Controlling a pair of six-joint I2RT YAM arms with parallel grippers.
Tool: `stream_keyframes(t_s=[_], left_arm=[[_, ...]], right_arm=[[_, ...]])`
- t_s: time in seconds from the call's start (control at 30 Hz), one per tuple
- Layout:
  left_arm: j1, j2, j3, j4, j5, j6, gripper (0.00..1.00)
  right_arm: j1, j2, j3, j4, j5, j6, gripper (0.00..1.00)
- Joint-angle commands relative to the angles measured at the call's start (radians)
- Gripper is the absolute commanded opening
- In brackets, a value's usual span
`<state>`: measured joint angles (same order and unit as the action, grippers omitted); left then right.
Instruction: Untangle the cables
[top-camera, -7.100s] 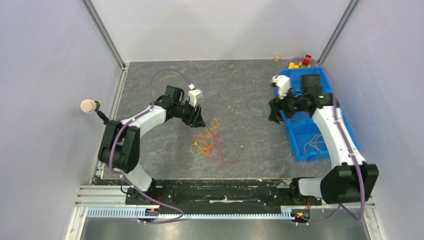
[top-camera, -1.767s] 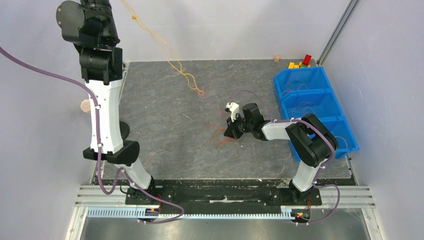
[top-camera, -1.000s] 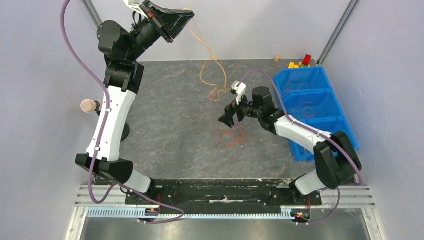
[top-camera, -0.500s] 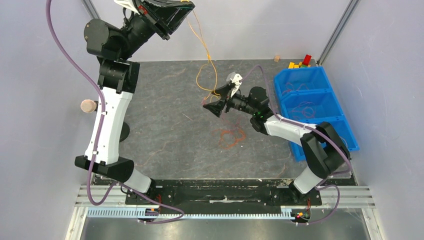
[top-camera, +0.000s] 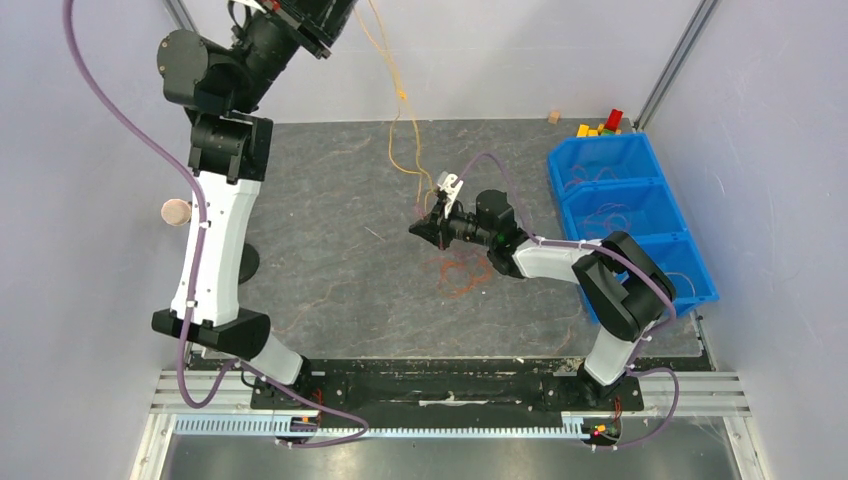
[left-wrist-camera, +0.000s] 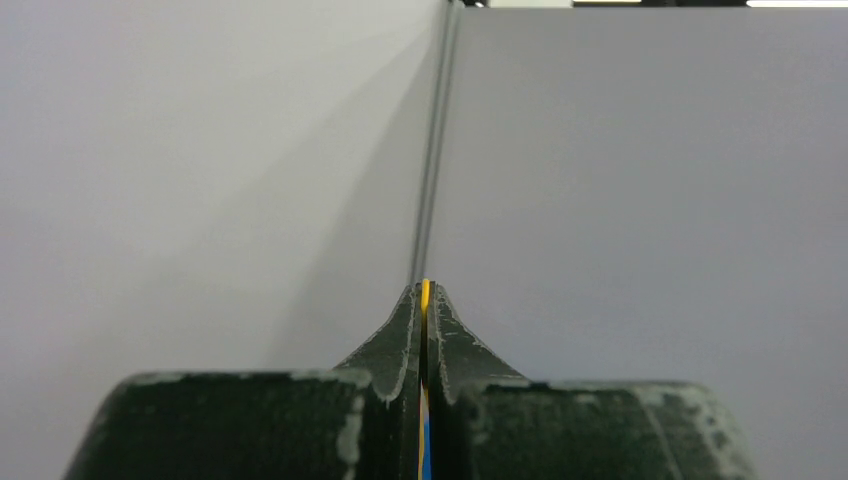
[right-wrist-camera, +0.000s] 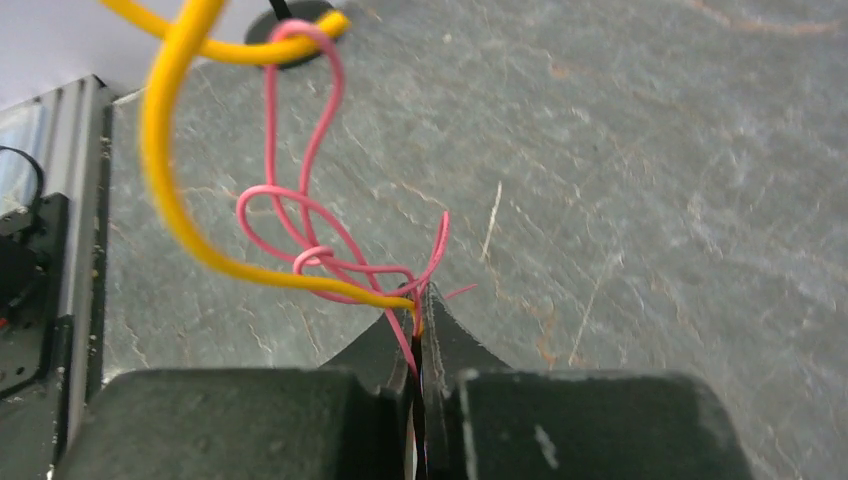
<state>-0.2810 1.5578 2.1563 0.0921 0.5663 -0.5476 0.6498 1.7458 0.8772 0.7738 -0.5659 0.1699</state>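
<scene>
My left gripper is raised high at the back left, partly cut off by the top edge of the top view. It is shut on a yellow-orange cable. The cable hangs down in a long line to my right gripper, low over the middle of the table. In the right wrist view, my right gripper is shut on the yellow cable's lower end and a knotted pink cable. A red cable lies in loose loops on the table under the right arm.
A blue three-part bin with thin cables in it stands at the right edge. Coloured blocks and a small wooden block lie at the back right. A round knob sticks out at the left wall.
The left arm has lifted the orange cable from the table up to the top edge. The right arm came from the bin, took its lower end, and has just dropped slightly.
</scene>
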Motion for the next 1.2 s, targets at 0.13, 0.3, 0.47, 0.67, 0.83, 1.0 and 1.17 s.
stream_keyframes(t_s=[0.13,0.3,0.47,0.67,0.83,1.0,1.17], left_arm=[[0.039,0.034,0.218,-0.073,-0.457,0.355,0.02],[0.057,0.083,0.338,-0.036,-0.615,0.492,0.02],[0.059,0.078,0.319,-0.022,-0.573,0.453,0.02],[0.059,0.007,0.133,0.014,-0.347,0.295,0.02],[0.059,-0.027,0.013,0.028,-0.209,0.184,0.02],[0.058,-0.051,-0.102,-0.009,-0.128,0.177,0.02],[0.054,-0.031,-0.188,-0.017,0.058,0.160,0.02]], right_arm=[[-0.046,-0.045,-0.115,-0.249,0.026,-0.054,0.00],[-0.082,-0.045,-0.172,-0.351,0.018,-0.055,0.00],[-0.091,-0.017,-0.147,-0.436,0.003,-0.084,0.00],[-0.106,-0.023,-0.105,-0.495,-0.012,-0.125,0.41],[-0.118,-0.118,-0.048,-0.541,-0.032,-0.147,0.65],[-0.144,-0.224,0.206,-0.721,-0.069,-0.134,0.83],[-0.149,-0.312,0.399,-0.772,-0.091,-0.089,0.98]])
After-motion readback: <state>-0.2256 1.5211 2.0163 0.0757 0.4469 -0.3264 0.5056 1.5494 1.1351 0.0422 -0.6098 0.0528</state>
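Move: The right fingers are shut on the pink cable, about 16 cm above the table; the red cable pile they take it towards lies some 4 cm back and 10 cm to the right, 16 cm below. The yellow cable's lower loops hang about 12 cm above this hand, 2 cm ahead and 1 cm right, and a thin stick lies 5 cm ahead and 9 cm left, on the table. From the left hand, high up, the pinched pink cable is around 50 cm below, level in reach and 9 cm right. The right hand, still pinching the pink cable, draws it down and away from the hanging yellow one, some 13 cm down, 9 cm right and a little back, fingertips dipping about 30 degrees, then opens wide low over the red pile to let the pink go and climbs back up and somewhat forward. Keeping its pinch on the yellow cable, the left hand swings out to the left and forward while turning counter-clockwise, then comes partly back to the right and sinks. ##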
